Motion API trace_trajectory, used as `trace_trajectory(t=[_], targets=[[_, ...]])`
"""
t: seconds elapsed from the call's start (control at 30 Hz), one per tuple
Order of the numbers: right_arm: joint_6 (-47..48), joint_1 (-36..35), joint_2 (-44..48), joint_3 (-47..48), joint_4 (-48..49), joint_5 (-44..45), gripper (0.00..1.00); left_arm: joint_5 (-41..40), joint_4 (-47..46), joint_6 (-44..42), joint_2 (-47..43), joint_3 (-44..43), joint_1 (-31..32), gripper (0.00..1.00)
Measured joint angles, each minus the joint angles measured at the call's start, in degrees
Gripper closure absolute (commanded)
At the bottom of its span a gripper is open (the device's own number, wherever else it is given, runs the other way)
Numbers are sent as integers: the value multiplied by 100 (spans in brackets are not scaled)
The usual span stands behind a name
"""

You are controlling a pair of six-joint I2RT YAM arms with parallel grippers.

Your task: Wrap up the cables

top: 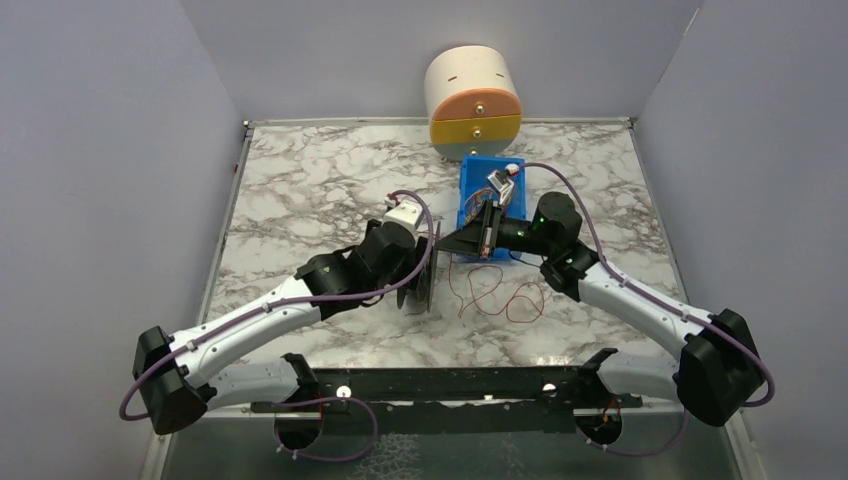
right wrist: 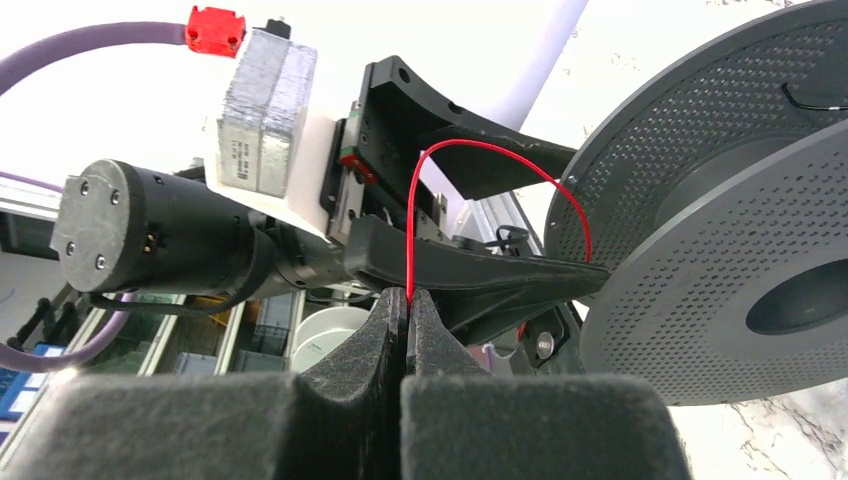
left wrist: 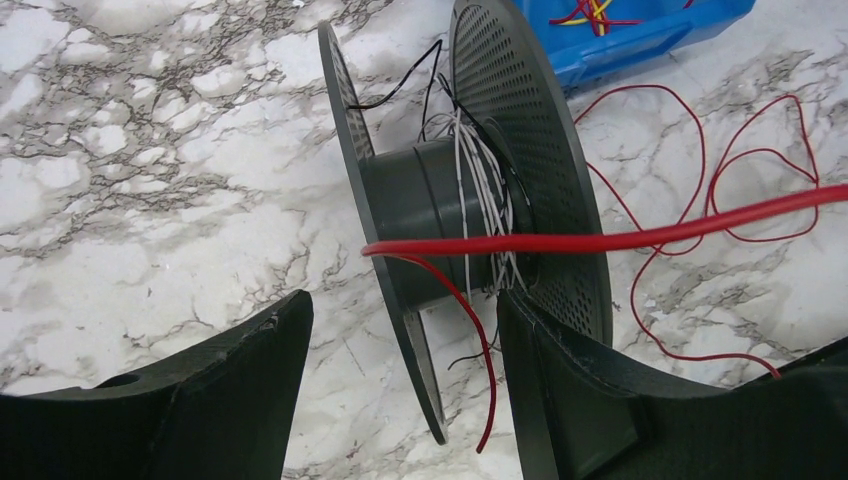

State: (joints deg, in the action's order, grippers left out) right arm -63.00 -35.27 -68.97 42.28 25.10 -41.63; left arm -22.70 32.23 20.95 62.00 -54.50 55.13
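Observation:
A black perforated spool (top: 425,272) stands on edge on the marble table. White and black wires (left wrist: 485,190) are wound on its hub (left wrist: 420,200). The thin red cable (left wrist: 600,241) arcs loosely over the spool, one end hanging down between the flanges. Its slack lies in loose loops (top: 495,295) on the table to the right. My left gripper (left wrist: 402,300) is open, its fingers standing either side of the spool's near flange. My right gripper (right wrist: 407,298) is shut on the red cable (right wrist: 470,150), which arcs from it over to the spool (right wrist: 720,230). The right gripper (top: 450,243) sits just right of the spool.
A blue bin (top: 470,190) with coloured wires and small parts stands behind the right gripper, its corner near the spool (left wrist: 650,45). A cream, orange and yellow round container (top: 472,100) sits at the back wall. Grey walls close in both sides.

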Motion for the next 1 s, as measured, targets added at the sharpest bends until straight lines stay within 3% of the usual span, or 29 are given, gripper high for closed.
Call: trace_trajectory(t=[0.37,0.77,1.0], targets=[[-192,-4,-85,-42,317,-2,99,-179,-111,-94,245,0,0,36],[-302,-4,-225,-175,459,-2,99,-205,-131,-166,485,0,0,52],[-345,-4,-229,-208,533,-2,99,-208,-131,-188,549,2,0,67]])
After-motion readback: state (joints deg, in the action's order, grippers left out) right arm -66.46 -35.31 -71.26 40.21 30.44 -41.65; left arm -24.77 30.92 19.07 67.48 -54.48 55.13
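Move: The red cable's free end hangs about 1 cm to the left hand's right and roughly level with its open fingers. The spool standing on edge has its middle some 4 cm ahead, 3 cm right and 9 cm below that hand. The right hand, already gripping the cable, has the spool's middle about 4 cm ahead, 4 cm left and 14 cm down; the blue bin is roughly 21 cm ahead and 13 cm right of it. Downward and slightly forward, the left hand eases about 2.5 cm onto the rim of the spool's left flange, one finger outside and the other reaching between the flanges, rolling some 5 degrees. Its fingers close from wide to under half open around the red cable's tail, without shutting on it. The right hand keeps the cable pinched and sinks about 1 cm. ##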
